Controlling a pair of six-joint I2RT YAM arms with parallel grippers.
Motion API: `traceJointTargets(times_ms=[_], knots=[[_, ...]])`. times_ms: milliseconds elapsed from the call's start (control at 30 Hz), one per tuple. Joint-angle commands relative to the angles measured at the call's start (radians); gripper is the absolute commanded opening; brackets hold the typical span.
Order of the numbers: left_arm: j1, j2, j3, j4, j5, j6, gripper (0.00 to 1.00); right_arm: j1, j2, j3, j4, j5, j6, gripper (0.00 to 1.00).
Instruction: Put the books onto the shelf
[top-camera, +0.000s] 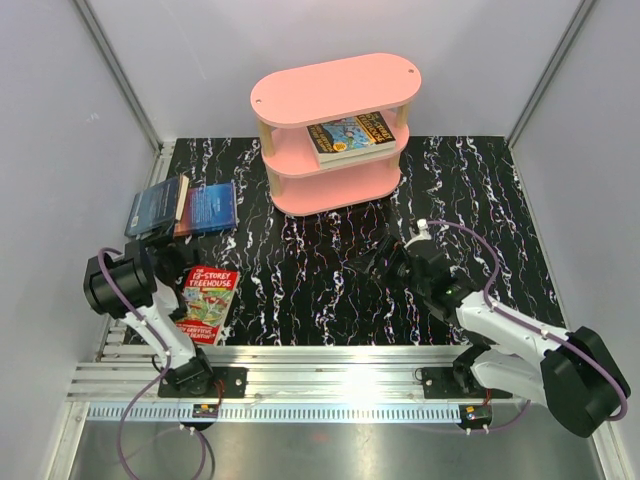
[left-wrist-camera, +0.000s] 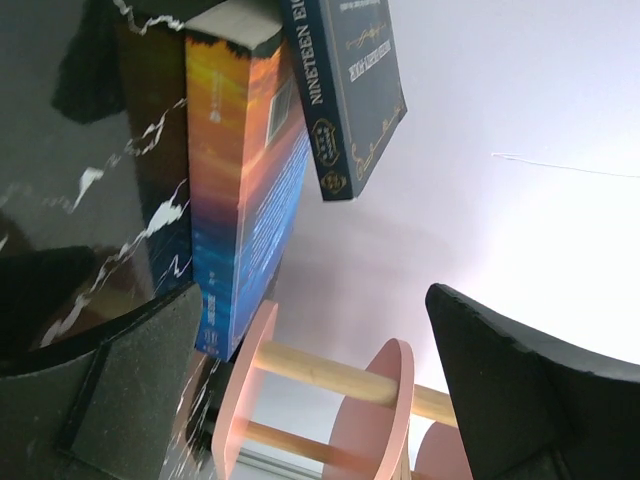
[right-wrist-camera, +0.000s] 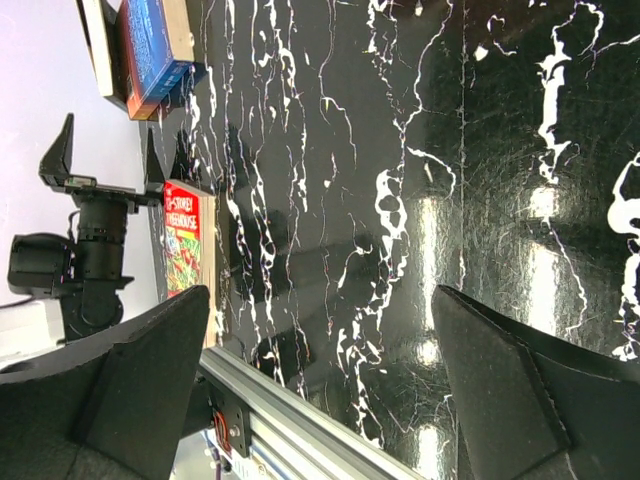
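Note:
The pink shelf (top-camera: 330, 95) stands at the back middle, with one yellow-teal book (top-camera: 350, 135) lying on its middle board. Two dark blue and orange books (top-camera: 210, 205) rest at the left; one (top-camera: 156, 208) leans tilted on the other. The red Treehouse book (top-camera: 206, 303) lies flat near the front left. My left gripper (top-camera: 160, 243) is open just in front of the blue books, holding nothing; its wrist view shows the blue-orange book (left-wrist-camera: 240, 200), the Nineteen Eighty book (left-wrist-camera: 345, 90) and the shelf (left-wrist-camera: 330, 400). My right gripper (top-camera: 375, 255) hangs open and empty over the mat's middle.
A black marbled mat (top-camera: 330, 290) covers the table, ending at a metal rail (top-camera: 330, 385) in front. Grey walls close in on the left, back and right. In the right wrist view the Treehouse book (right-wrist-camera: 185, 250) and the left arm (right-wrist-camera: 90, 250) show beyond the mat (right-wrist-camera: 400, 200).

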Motion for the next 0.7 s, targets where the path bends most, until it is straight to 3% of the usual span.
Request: traceJointTargets(times_ms=[0, 100, 300, 567, 667], knots=[[0.009, -0.055, -0.021, 0.268, -0.033, 0.022, 0.99, 0.008, -0.003, -0.003, 0.035, 0.007, -0.017, 1.00], [0.009, -0.083, 0.002, 0.275, -0.019, 0.001, 0.99, 0.008, 0.025, 0.003, 0.054, -0.004, -0.011, 0.99], [0.010, -0.238, 0.062, -0.062, -0.062, 0.106, 0.99, 0.008, 0.079, 0.029, 0.075, -0.018, -0.020, 1.00], [0.009, -0.287, 0.091, -0.140, 0.004, 0.198, 0.99, 0.008, 0.128, 0.054, 0.084, -0.036, -0.039, 1.00], [0.003, -0.443, 0.162, -0.510, 0.029, 0.426, 0.99, 0.008, 0.140, 0.059, 0.103, -0.045, -0.046, 1.00]])
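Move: The dark blue Nineteen Eighty-Four book lies about 8 cm ahead of my left hand, some 4 cm to its left and 2 cm below it, its spine facing me. The orange-and-blue book beneath it is 8 cm ahead, 8 cm to my hand's right and 5 cm down; the red 13-storey book is some 15 cm back, 10 cm right and 6 cm down. From my right hand, the dark blue book is roughly 19 cm ahead, 47 cm left and 6 cm lower. From low in front of the stack I lift my empty left hand almost straight up, about 8 cm, to where it looks down on the dark blue book's cover, then let it sink 1 or 2 cm. As it climbs, it rolls some 15 degrees, left side rising, and its fingers stay wide open. My open right hand sinks about 2.5 cm over bare table. ##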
